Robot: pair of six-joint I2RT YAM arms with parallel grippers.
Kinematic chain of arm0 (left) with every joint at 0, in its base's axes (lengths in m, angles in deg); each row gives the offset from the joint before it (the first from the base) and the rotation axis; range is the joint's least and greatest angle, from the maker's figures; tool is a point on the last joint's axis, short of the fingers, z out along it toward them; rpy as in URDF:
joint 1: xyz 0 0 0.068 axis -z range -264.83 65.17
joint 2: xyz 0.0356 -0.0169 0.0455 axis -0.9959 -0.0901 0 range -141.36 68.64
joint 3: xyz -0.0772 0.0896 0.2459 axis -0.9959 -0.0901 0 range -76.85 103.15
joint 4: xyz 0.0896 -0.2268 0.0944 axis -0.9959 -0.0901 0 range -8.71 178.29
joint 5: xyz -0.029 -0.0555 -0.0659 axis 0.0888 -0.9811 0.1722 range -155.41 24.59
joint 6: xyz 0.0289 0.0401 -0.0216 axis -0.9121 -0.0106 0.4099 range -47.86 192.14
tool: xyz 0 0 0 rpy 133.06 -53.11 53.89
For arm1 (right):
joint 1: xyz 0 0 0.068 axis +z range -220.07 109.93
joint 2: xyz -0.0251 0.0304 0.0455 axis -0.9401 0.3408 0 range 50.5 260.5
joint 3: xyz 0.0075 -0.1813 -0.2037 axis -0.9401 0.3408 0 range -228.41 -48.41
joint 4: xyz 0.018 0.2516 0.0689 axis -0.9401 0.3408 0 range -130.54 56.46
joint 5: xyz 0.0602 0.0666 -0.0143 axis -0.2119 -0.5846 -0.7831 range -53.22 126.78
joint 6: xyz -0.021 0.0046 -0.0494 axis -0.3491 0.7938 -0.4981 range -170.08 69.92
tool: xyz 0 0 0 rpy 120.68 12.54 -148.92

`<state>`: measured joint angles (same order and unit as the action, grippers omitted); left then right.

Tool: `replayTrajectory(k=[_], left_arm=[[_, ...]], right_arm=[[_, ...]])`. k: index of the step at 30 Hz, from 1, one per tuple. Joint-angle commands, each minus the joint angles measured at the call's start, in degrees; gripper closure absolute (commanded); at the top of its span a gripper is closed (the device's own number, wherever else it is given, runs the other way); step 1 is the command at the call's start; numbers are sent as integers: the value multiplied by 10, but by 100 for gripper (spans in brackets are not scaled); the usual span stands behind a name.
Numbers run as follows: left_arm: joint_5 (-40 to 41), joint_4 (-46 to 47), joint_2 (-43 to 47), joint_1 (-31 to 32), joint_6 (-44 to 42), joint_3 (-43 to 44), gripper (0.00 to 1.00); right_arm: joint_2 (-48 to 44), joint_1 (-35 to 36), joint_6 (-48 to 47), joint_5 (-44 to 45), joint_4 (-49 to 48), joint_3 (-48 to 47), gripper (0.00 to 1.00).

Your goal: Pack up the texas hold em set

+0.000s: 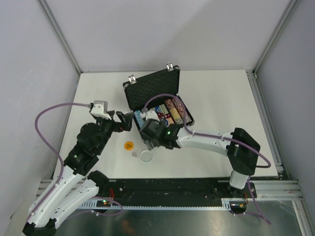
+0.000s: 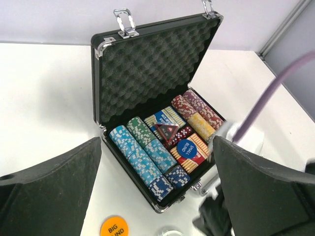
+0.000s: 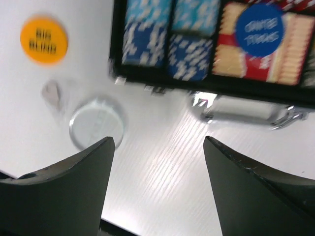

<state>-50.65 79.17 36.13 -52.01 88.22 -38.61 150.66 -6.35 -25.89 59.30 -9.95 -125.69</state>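
The black silver-trimmed briefcase (image 1: 173,77) of the texas hold em set lies open, its foam lid (image 2: 147,64) propped up. Inside are rows of poker chips (image 2: 140,152), red dice (image 2: 181,133), a red triangle (image 2: 167,131) and a blue "SMALL BLIND" button (image 3: 258,29) on a red card deck (image 2: 199,152). An orange "BIG BLIND" button (image 1: 128,145) and a clear round button (image 1: 146,156) lie on the table in front of the case. My left gripper (image 1: 125,120) hovers open left of the case. My right gripper (image 3: 158,140) is open and empty over bare table, near the case handle (image 3: 246,109).
A small translucent piece (image 3: 50,92) lies beside the clear button. The white table (image 1: 221,98) is bounded by grey walls and metal frame posts. The right arm (image 1: 206,141) stretches across the table's front right. A purple cable (image 2: 266,98) hangs near the case's right side.
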Motion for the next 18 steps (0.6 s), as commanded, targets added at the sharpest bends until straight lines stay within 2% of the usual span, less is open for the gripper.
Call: replayTrajectory(k=[1, 8, 11, 18], left_arm=[[46, 18, 23, -3, 11, -6, 0], [99, 18, 55, -2, 27, -19, 0], [100, 17, 56, -2, 27, -19, 0], [103, 18, 54, -2, 26, -18, 0]], right_arm=[[12, 50, -27, -21, -27, 29, 19], [48, 99, -26, -71, -63, 31, 11], [63, 103, -27, -88, -75, 31, 2], [94, 93, -27, -92, -84, 31, 1]])
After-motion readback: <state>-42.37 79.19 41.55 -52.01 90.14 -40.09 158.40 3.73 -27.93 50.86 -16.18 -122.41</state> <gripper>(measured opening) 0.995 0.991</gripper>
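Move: The clear round dealer button lies about 6 cm back, 6 cm to the left of and 10 cm below my empty right hand. The bagged key is some 5 cm farther left of it, the orange big blind button about 8 cm left and 5 cm farther out than it. The open chip case is centred roughly 10 cm ahead and 2 cm right of this hand. From my left hand the dealer button is about 6 cm back, 4 cm right and 27 cm down. I swing my right hand back about 9 cm off the case's front edge, sinking some 7 cm and going left some 5 cm until it hovers just short of the dealer button. On the way I turn it about 15 degrees counter-clockwise, tip the fingers a little steeper and spread them from mostly to fully open. My empty left hand eases about 3 cm left, clear of the work. ##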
